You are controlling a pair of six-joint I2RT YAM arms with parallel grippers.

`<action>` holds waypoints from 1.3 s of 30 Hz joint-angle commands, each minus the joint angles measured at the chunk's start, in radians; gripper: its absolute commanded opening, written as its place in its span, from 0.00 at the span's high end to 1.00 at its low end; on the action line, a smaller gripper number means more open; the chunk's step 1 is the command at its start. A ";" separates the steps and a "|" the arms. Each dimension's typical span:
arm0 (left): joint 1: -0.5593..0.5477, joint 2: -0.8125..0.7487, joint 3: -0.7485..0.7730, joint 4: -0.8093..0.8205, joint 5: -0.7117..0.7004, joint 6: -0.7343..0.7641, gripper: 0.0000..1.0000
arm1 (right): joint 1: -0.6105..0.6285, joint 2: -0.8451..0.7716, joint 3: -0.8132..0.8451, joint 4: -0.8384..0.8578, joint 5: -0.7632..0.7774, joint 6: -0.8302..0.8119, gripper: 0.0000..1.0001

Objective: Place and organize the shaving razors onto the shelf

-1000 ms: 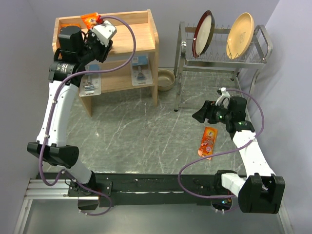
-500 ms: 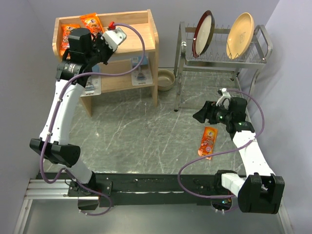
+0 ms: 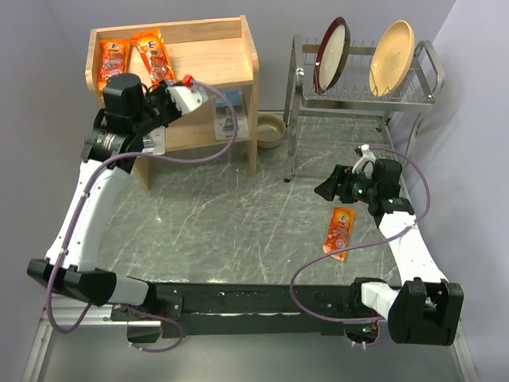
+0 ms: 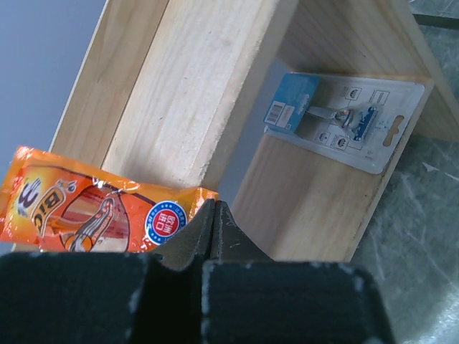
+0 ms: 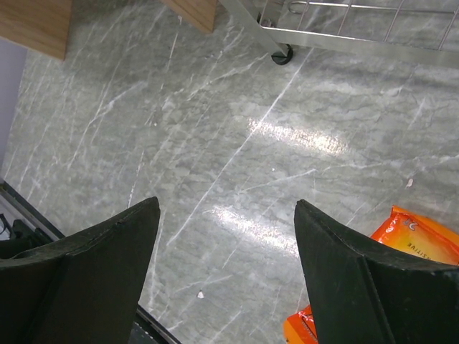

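The wooden shelf (image 3: 231,60) stands at the back left. Two orange razor packs (image 3: 113,64) (image 3: 151,54) lie side by side on its top tier. A blister pack (image 3: 229,121) leans on the lower tier; a second one (image 3: 153,142) is mostly hidden by my left arm. My left gripper (image 3: 165,89) is shut and empty just in front of the top tier's edge. In the left wrist view its tips (image 4: 213,208) are next to an orange pack (image 4: 86,215), with a blister pack (image 4: 344,118) beyond. My right gripper (image 3: 324,189) (image 5: 226,208) is open above the table, up-left of the third orange pack (image 3: 338,231) (image 5: 412,236).
A metal wire dish rack (image 3: 362,99) with a dark red plate (image 3: 330,54) and a tan plate (image 3: 391,46) stands at the back right. A tan bowl (image 3: 270,130) sits on the table between shelf and rack. Walls close in on the left and right.
My left gripper has let go of the second orange pack on the top tier and drawn back toward the shelf's front edge. The right arm has not moved.
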 commanded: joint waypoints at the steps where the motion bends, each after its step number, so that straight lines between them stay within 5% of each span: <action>1: -0.002 -0.046 -0.047 0.084 0.057 0.105 0.99 | -0.010 0.011 0.035 0.047 0.004 0.012 0.17; 15: -0.002 0.010 0.013 0.211 0.178 0.126 0.99 | -0.014 0.001 -0.002 0.054 0.013 0.012 0.17; 30: -0.002 0.027 -0.025 0.299 0.120 0.104 0.99 | -0.034 -0.006 -0.020 0.056 0.020 0.011 0.16; 31: -0.002 0.026 -0.036 0.335 0.111 0.086 0.95 | -0.034 -0.006 -0.020 0.056 0.017 0.009 0.16; 32: -0.002 0.023 -0.045 0.358 0.098 0.080 0.73 | -0.036 -0.003 -0.019 0.056 0.017 0.008 0.16; 35: -0.002 -0.011 -0.087 0.457 0.107 0.037 0.35 | -0.037 0.000 -0.014 0.053 0.017 0.003 0.16; 37: -0.005 -0.041 -0.090 0.460 0.159 0.032 0.24 | -0.039 0.000 -0.014 0.048 0.019 0.000 0.16; 38: -0.028 -0.057 -0.101 0.477 0.164 0.046 0.01 | -0.040 -0.003 -0.014 0.047 0.020 -0.001 0.16; 39: -0.052 -0.083 -0.110 0.484 0.120 0.062 0.01 | -0.045 -0.006 -0.014 0.045 0.023 -0.008 0.16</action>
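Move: The orange razor packet is already pinched by its near end in my left hand, just inside the top board's front edge; its middle lies about 7 cm ahead, 3 cm to the left and a touch lower. The first orange packet is some 13 cm left and 5 cm ahead. On the board below, some 20 cm down, the right blister pack sits about 16 cm right and 4 cm ahead. From my right hand the held packet is roughly 44 cm left, 17 cm ahead and 26 cm up. Keeping the pinch on the packet's near end, I carry my left hand about 3 cm right, away from the first packet, then lift it some 4 cm while easing about 2 cm forward over the top board. The wrist tips the fingers up roughly 15 degrees and turns slightly clockwise; at the end the fingers spread nearly wide and let go of the packet. ##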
